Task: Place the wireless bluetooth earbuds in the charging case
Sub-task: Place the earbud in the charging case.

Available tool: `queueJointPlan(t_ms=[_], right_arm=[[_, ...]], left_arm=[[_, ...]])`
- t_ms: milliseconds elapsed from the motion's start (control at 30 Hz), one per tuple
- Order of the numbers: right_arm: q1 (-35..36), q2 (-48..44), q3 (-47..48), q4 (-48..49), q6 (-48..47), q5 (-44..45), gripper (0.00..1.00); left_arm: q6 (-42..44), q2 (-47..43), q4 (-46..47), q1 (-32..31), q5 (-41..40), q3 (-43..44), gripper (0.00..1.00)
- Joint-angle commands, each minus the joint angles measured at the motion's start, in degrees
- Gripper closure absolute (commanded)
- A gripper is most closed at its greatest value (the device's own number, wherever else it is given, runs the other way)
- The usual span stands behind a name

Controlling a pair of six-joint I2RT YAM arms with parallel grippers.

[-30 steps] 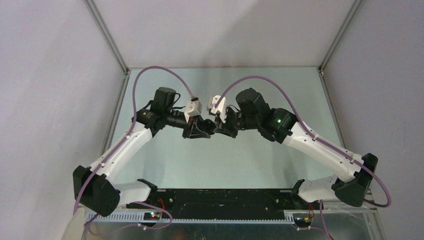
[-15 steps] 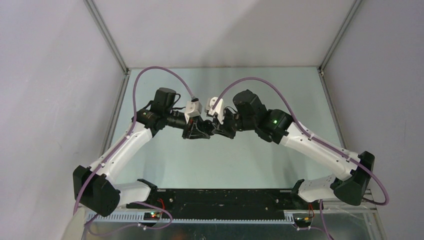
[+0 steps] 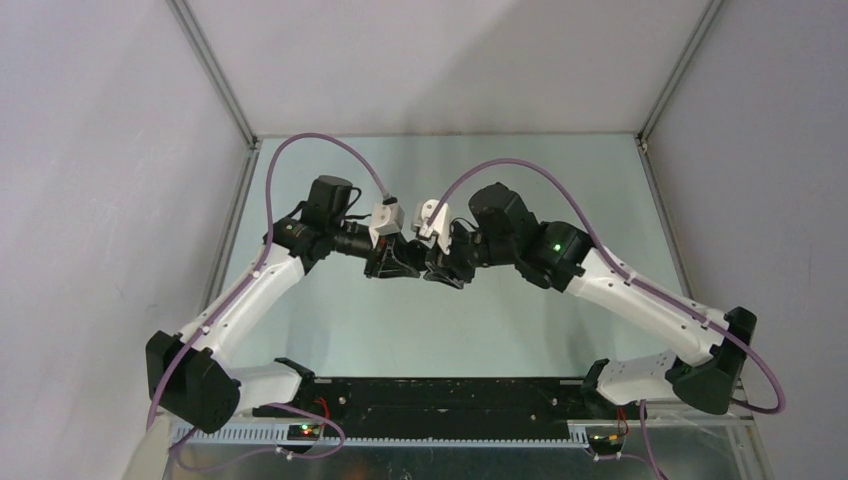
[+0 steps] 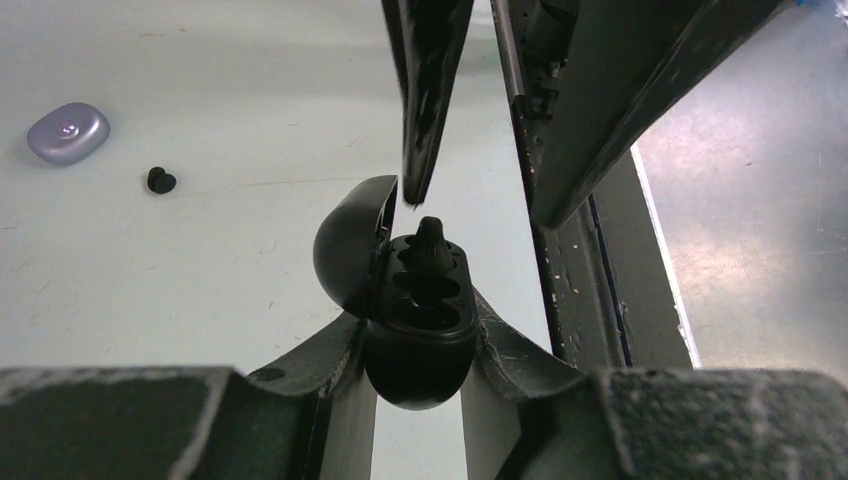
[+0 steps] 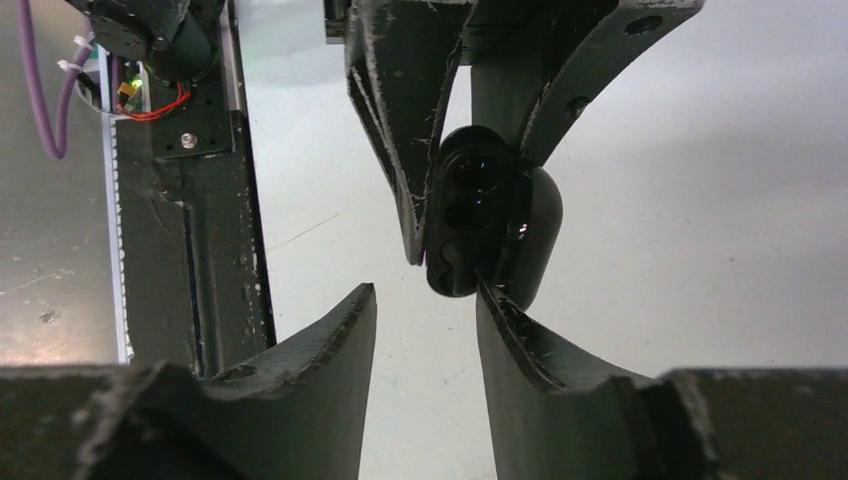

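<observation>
My left gripper (image 4: 420,330) is shut on the black charging case (image 4: 425,300), holding it above the table with its lid (image 4: 352,245) open to the left. One black earbud (image 4: 431,238) stands up out of the far slot; the two nearer slots look empty. A finger (image 4: 425,100) of my right gripper hangs just above that earbud. In the right wrist view my right gripper (image 5: 425,292) is open and empty, its right fingertip against the case (image 5: 470,215). A second black earbud (image 4: 160,180) lies loose on the table. In the top view the left gripper (image 3: 405,262) and the right gripper (image 3: 442,268) meet mid-table.
A closed pale purple case (image 4: 68,132) lies on the table near the loose black earbud. The black base rail (image 5: 215,250) runs along the table's near edge, with metal sheet beyond it. No purple earbuds are in view.
My right arm has shifted slightly left and nearer, bringing its gripper closer against the left gripper and the case. The left arm has stayed still.
</observation>
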Motion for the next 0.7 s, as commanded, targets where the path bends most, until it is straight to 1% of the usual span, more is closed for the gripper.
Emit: queueJointPlan(t_ms=[0,67,133,200,233,300,467,600,667], right_arm=[[-1.0,-4.3,4.6,-3.1,-1.2,-4.7,0.52],[-2.2,-5.2,6.2,-4.9,-1.5,-7.0,0.49],[-3.5,-6.3,7.2,-6.0,-1.8,-8.2,0.42],[-5.0,-7.6,7.3,-6.1,-2.1,-8.1,0.29],[-6.4,-8.6,6.6,-5.4,-1.8,-8.0,0.14],[-9.3,-9.8,4.7,-3.0,-0.7,-7.9,0.02],[-16.2,-9.8,-0.4,4.0,4.6,-2.6,0.01],[-24.1,-5.9,-2.0,5.5,4.8,-6.2,0.01],[-27.2,-1.9,-2.1,6.2,4.8,-7.1,0.01]], left_arm=[[2.0,-0.9,-0.2,-0.4,1.9,2.6,1.00],[2.7,-0.7,-0.7,-0.4,1.9,2.8,1.00],[3.1,-0.6,-1.2,-0.4,1.9,3.0,1.00],[3.3,-0.7,-1.6,-0.4,1.6,3.1,1.00],[3.7,-0.7,-1.8,-0.4,1.5,3.1,1.00],[3.9,-0.9,-2.2,-0.4,1.3,3.2,1.00],[4.4,-1.4,-2.6,-0.4,0.7,3.2,1.00],[4.5,-1.6,-2.8,-0.4,0.2,3.3,1.00],[4.5,-1.6,-2.8,-0.4,0.0,3.4,1.00]])
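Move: The loose black earbud lies on the table some 18 cm ahead of the empty right hand, about 12 cm to its right and 25 cm below. The purple case is about 6 cm beyond that earbud and 5 cm farther right; the black charging case is 3 cm left, 1 cm ahead and 3 cm below the right hand. From the left hand, the earbud is roughly 18 cm ahead, 16 cm right and 22 cm down. Right hand rises about 8 cm off the charging case, then arcs right-forward and down towards the loose earbud, opening wide. ##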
